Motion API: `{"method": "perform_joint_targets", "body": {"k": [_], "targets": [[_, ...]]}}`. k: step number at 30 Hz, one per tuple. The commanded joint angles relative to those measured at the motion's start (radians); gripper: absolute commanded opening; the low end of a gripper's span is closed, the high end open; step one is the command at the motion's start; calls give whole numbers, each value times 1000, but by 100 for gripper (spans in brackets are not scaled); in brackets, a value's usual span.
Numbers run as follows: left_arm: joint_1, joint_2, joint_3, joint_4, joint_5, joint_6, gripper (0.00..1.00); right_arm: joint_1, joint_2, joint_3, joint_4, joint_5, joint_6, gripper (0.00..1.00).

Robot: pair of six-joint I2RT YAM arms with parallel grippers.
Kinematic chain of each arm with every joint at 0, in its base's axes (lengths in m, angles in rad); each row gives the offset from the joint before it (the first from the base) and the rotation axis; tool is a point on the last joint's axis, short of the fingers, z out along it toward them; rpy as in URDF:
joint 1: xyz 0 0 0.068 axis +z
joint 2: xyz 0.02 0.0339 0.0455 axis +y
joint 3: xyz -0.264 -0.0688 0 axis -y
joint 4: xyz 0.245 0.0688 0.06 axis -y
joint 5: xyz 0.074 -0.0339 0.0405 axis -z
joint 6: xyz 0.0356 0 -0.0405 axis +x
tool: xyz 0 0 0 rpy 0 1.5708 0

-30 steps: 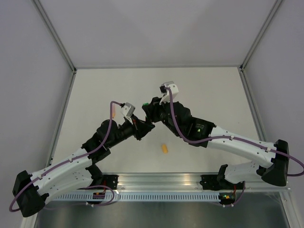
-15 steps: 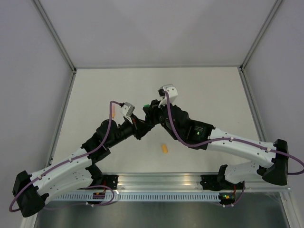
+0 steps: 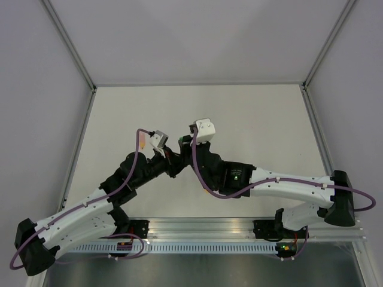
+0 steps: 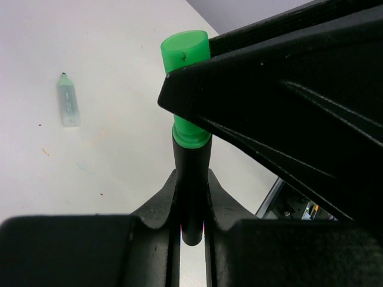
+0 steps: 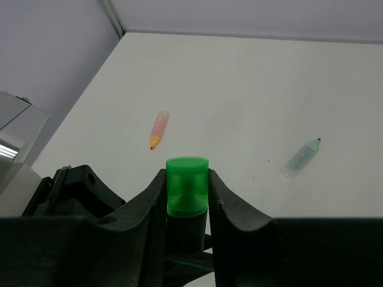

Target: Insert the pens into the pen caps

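The black-barrelled pen [image 4: 191, 173] stands upright between the fingers of my left gripper [image 4: 191, 177], which is shut on its lower barrel. The bright green pen cap [image 5: 187, 185] sits on the pen's top end, its rim against the black barrel [image 5: 187, 230]. My right gripper [image 5: 187, 179] is shut on this cap from both sides; the cap [image 4: 187, 66] also shows in the left wrist view beside a right finger [image 4: 269, 101]. The pale pink-orange pen [image 5: 158, 130] lies on the table beyond. The orange-yellow cap is mostly hidden.
A pale translucent greenish pen [image 5: 301, 158] with a dark tip lies loose on the white table [image 5: 251, 89], also seen as the greenish pen [image 4: 69, 103] in the left wrist view. Both arms cross over the table's middle [image 3: 179, 149]. Grey walls [image 3: 191, 36] stand round the table.
The right arm has swung left and nearer, bringing its gripper tight against the left one. It now mostly covers the orange-yellow cap that lay on the table.
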Motion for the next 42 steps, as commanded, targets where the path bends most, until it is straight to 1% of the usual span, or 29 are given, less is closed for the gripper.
{"method": "perform_joint_targets", "body": {"k": [1, 5, 6, 7, 11, 12, 14, 15, 16, 20, 21, 23, 25, 27, 32, 33, 37, 39, 40, 42], "targets": [[5, -55, 2, 107, -56, 0, 2, 34, 30, 12, -17, 39, 34, 2], [5, -75, -13, 133, -29, -3, 2, 48, 29, -11, 25, 36, 37, 10], [5, -77, -15, 137, -25, -1, 2, 49, 24, -24, 32, 33, 38, 16], [4, -77, -16, 139, -22, -1, 2, 51, 18, -30, 48, 31, 40, 19], [5, -75, -21, 157, 7, 2, 2, 52, 6, -47, 63, 13, 46, 25], [4, -77, -22, 162, 12, 2, 2, 52, 3, -48, 83, 4, 40, 29], [4, -78, -24, 167, 21, 5, 2, 51, -4, -47, 94, -2, 37, 33], [5, -80, -24, 168, 21, 6, 2, 51, -7, -45, 95, -4, 29, 40], [4, -80, -25, 168, 23, 6, 2, 52, -8, -45, 95, -4, 26, 45], [5, -81, -27, 179, 43, 8, 2, 51, -34, -42, 89, -2, 12, 59], [4, -81, -28, 182, 49, 6, 2, 51, -39, -38, 85, -2, 8, 66], [5, -84, -33, 194, 67, 6, 2, 52, -53, -28, 74, -1, -1, 69], [5, -86, -34, 205, 81, 5, 2, 51, -77, -22, 39, 2, -12, 74], [5, -87, -38, 213, 101, 6, 2, 51, -102, -25, 39, -19, -32, 80], [5, -83, -45, 257, 179, 11, 2, 45, -198, -4, 19, -116, -115, 86], [4, -81, -45, 265, 194, 11, 2, 39, -214, 10, 11, -167, -127, 87], [4, -72, -45, 291, 273, 12, 2, 20, -301, 28, -13, -344, -185, 88], [4, -64, -48, 309, 299, 14, 2, 16, -323, 56, -53, -434, -207, 87], [5, -63, -48, 318, 334, 15, 2, 13, -326, 65, -67, -459, -215, 86], [4, -52, -48, 346, 377, 15, 2, 2, -330, 94, -118, -525, -236, 83]]}}
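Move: The green cap is already between my right fingers, on the upper end of the black pen that my left hand grips, about 6 cm above my left hand and 1 cm ahead. From my right hand the orange cap lies on the table some 2 cm back and 6 cm right, the pale green pen about 23 cm ahead and 6 cm right, and the orange-red pen roughly 22 cm ahead and 21 cm left, all some 28 cm below. With the green cap and pen gripped between both hands, I shift them about 1 cm to my left and pause. Then I open my right fingers wide, let go of the cap and draw that hand up about 12 cm, back and a little right, turning some 20 degrees counter-clockwise. My left hand keeps the pen, rising 6 cm and easing back as it tilts upward and turns clockwise. ##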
